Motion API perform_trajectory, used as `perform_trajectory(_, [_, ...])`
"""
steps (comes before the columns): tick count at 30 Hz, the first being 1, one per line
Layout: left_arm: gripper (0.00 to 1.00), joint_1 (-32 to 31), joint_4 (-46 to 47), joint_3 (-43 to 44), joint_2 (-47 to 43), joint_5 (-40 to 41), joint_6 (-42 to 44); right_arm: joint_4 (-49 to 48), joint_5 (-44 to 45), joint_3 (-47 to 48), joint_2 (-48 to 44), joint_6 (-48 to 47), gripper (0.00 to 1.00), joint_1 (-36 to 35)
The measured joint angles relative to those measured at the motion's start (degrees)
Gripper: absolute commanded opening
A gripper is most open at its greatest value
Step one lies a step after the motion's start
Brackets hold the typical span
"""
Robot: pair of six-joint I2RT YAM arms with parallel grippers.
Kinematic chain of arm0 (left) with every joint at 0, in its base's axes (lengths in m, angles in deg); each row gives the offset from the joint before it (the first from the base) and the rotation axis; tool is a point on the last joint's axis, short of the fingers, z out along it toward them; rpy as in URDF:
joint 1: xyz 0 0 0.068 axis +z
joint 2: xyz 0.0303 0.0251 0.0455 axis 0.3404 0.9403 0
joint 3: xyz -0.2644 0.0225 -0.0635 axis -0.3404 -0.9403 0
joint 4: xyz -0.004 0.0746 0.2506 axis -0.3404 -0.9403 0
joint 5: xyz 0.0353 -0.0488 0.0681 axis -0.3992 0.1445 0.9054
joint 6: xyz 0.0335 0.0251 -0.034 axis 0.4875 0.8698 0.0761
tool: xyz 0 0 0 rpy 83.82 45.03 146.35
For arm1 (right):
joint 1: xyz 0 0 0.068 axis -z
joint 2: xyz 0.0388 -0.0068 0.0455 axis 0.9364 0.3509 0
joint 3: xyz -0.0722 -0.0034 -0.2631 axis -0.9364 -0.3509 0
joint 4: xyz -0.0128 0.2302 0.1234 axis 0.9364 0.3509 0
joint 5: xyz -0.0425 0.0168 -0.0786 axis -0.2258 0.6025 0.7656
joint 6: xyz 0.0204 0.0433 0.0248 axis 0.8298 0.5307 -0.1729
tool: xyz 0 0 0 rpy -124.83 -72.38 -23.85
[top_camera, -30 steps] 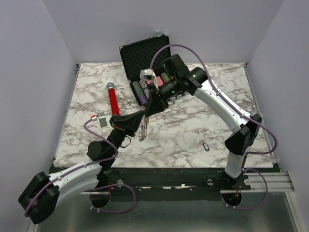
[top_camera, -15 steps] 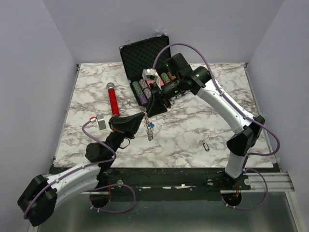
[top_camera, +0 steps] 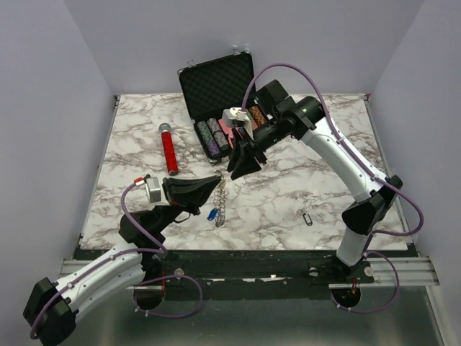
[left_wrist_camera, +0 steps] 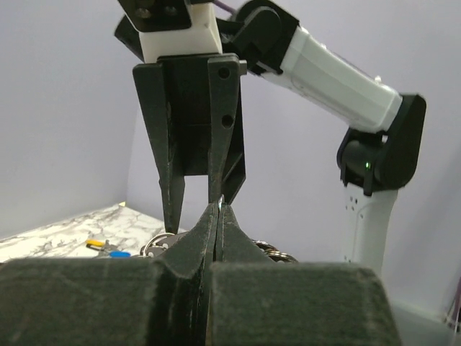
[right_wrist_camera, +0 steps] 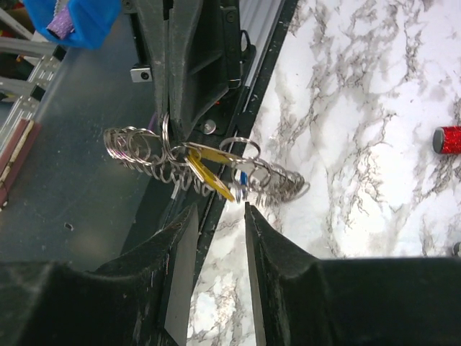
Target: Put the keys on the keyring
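Note:
The keyring point(top_camera: 220, 200), a big silver ring fringed with small rings, hangs edge-on from my left gripper point(top_camera: 214, 184), which is shut on its top. In the right wrist view the keyring point(right_wrist_camera: 140, 153) looks like a coil, and a yellow-tagged key point(right_wrist_camera: 210, 177) and a blue-tagged key point(right_wrist_camera: 243, 180) dangle from it. The blue tag point(top_camera: 212, 214) hangs low on the ring. My right gripper point(top_camera: 240, 173) stands open just beyond and above the ring, holding nothing. A black-tagged key point(top_camera: 307, 218) lies alone on the marble at the right.
An open black foam-lined case point(top_camera: 216, 81) stands at the back with rows of chips point(top_camera: 213, 135) in front of it. A red cylinder point(top_camera: 169, 150) lies at the left. The table's near edge point(top_camera: 245, 250) runs just below the hanging ring.
My right gripper has opened and pulled back, away from the ring. My left gripper has drawn the keyring toward the near edge, with the blue-tagged key now dangling from it.

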Motion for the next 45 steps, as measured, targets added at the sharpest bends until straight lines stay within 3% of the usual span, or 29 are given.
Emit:
perform_trajectory(11, [0.00,0.00,-14.53,3.74,-1.60,-5.70,7.93,5.09,-3.52,-0.02,-0.04,-8.68,0.40,-0.22])
perform_trajectory(19, [0.00,0.00,-16.59,4.33,-1.05,-6.25,9.14,5.84,-3.89,-0.26,-0.04,-9.68,0.36,-1.42])
perform_trajectory(29, [0.00,0.00,-16.61,4.37,-1.03,-6.29,9.11,5.11,-3.28,-1.01,-0.04,-7.21,0.20,-1.99])
perform_trajectory(34, [0.00,0.00,-16.61,4.37,-1.03,-6.29,9.01,3.93,-2.34,-1.01,-0.04,-5.73,0.01,-2.12])
perform_trajectory(42, [0.00,0.11,-16.55,4.33,-0.98,-6.19,8.55,3.15,-1.70,-1.01,-0.04,-3.98,0.01,-2.23])
perform_trajectory(45, [0.12,0.11,-16.35,4.09,-0.98,-5.79,8.04,2.95,-1.22,-1.01,-0.04,-3.56,0.00,-2.29])
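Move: The left hand already holds the keyring by its edge, shut at its fingertips. From the open right hand that held edge lies about 3 cm back, 3 cm to the left and 2 cm higher. The yellow key hangs right beneath it, some 2 cm back and 3 cm left of the right hand at its height; the blue key hangs lower, roughly 8 cm back, 5 cm left and 8 cm down. From the left hand, the right fingertips are 3 cm ahead, 3 cm right, 2 cm below. The right fingers shut from a bit under half open and pinch the keyring's edge against the left fingertips, after the right hand has slid about 2.5 cm back towards it. Meanwhile the left hand, keeping its hold, brings the ring some 3 cm down and 2 cm right, rolling about 15 degrees left side up, then stays still for the right hand's closing. ##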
